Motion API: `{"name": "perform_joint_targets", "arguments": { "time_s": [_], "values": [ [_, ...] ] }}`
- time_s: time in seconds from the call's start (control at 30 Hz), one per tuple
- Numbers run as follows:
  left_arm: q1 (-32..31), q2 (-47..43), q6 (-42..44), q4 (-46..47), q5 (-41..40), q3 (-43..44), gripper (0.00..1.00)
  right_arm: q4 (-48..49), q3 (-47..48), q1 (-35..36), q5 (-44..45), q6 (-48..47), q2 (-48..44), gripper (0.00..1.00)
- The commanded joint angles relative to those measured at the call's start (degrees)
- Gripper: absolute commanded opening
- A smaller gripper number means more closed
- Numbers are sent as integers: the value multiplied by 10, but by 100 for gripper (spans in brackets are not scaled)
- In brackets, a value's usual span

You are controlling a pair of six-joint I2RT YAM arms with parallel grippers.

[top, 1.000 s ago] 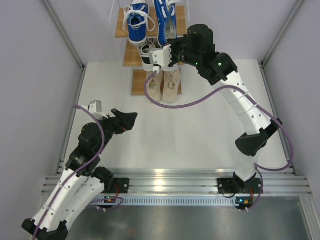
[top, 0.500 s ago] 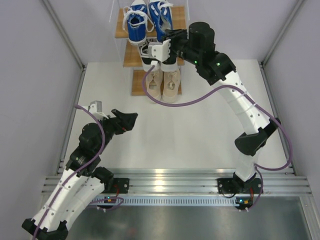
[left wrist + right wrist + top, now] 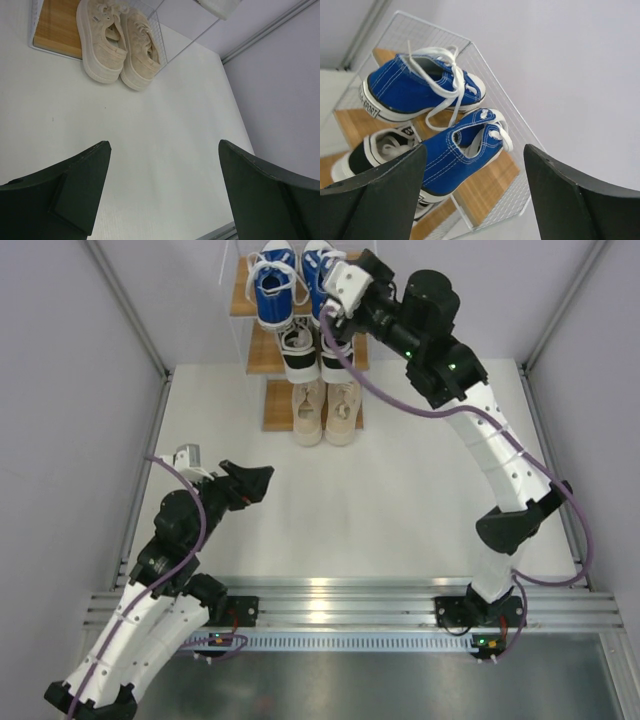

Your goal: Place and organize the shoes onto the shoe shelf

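Note:
The shoe shelf (image 3: pixel 245 298) stands at the back of the table with all the shoes on it. Two blue shoes (image 3: pixel 272 285) (image 3: pixel 318 268) sit on the top board, a black-and-white pair (image 3: pixel 298 350) in the middle, and a beige pair (image 3: pixel 308 410) at the bottom. My right gripper (image 3: pixel 333 308) hovers at the top tier, open. In the right wrist view its fingers (image 3: pixel 380 195) stand apart on either side of the nearer blue shoe (image 3: pixel 455 162) without touching it. My left gripper (image 3: pixel 255 483) is open and empty well above the table, facing the beige pair (image 3: pixel 102 42).
The shelf has a thin white wire frame (image 3: pixel 485 65) around its wooden boards (image 3: pixel 487 187). Grey walls close the table in on the left, right and back. A purple cable (image 3: pixel 420 410) hangs along the right arm.
My right gripper has opened and let go of the second blue shoe, which now rests on the top board beside the first. The arm has drawn up. The left arm is still.

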Motion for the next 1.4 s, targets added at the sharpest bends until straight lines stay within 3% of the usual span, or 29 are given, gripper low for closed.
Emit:
{"name": "perform_joint_targets", "arguments": {
  "time_s": [0.0,0.07,0.1,0.13,0.17,0.3,0.93,1.37],
  "values": [
    [2,-10,-5,12,-7,-6,94,66,3,-25,-17,227,-62,77],
    [1,-11,-6,12,-7,-7,94,66,-16,-54,-63,331,-79,64],
    [2,-14,-6,12,-7,-8,94,65,-39,-64,-80,356,-84,50],
    [2,-15,-7,12,-7,-10,94,62,-53,-78,-88,382,-95,41],
    [1,-17,-7,12,-8,-11,94,51,-64,-81,-93,386,-99,28],
    [1,-17,-8,12,-7,-12,94,31,-109,-88,-102,394,-106,2],
    [1,-18,-12,9,-7,-12,94,15,-91,-42,-15,340,-32,0],
    [1,-10,-11,14,-4,-11,94,19,-41,-17,-14,332,10,0]
  ]
}}
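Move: My right hand's open fingers are just off the second blue shoe, whose middle lies about 7 cm ahead, 5 cm to the left and 8 cm below. The first blue shoe stands beside it on the top board, some 13 cm left of my hand and 6 cm ahead. A black-and-white shoe on the board beneath is about 6 cm ahead, 3 cm left and 22 cm below. From my left hand the second blue shoe is roughly 33 cm ahead, 13 cm right and 15 cm higher. I swing my right hand about 6 cm to the right, away from the second blue shoe, rising and drawing back slightly while I shut the empty fingers and roll the wrist some 30 degrees, its left side rising. Then I bring the closed fingers down about 8 cm, and back left and a little forward, to set their tips against the right side of that shoe's heel. ##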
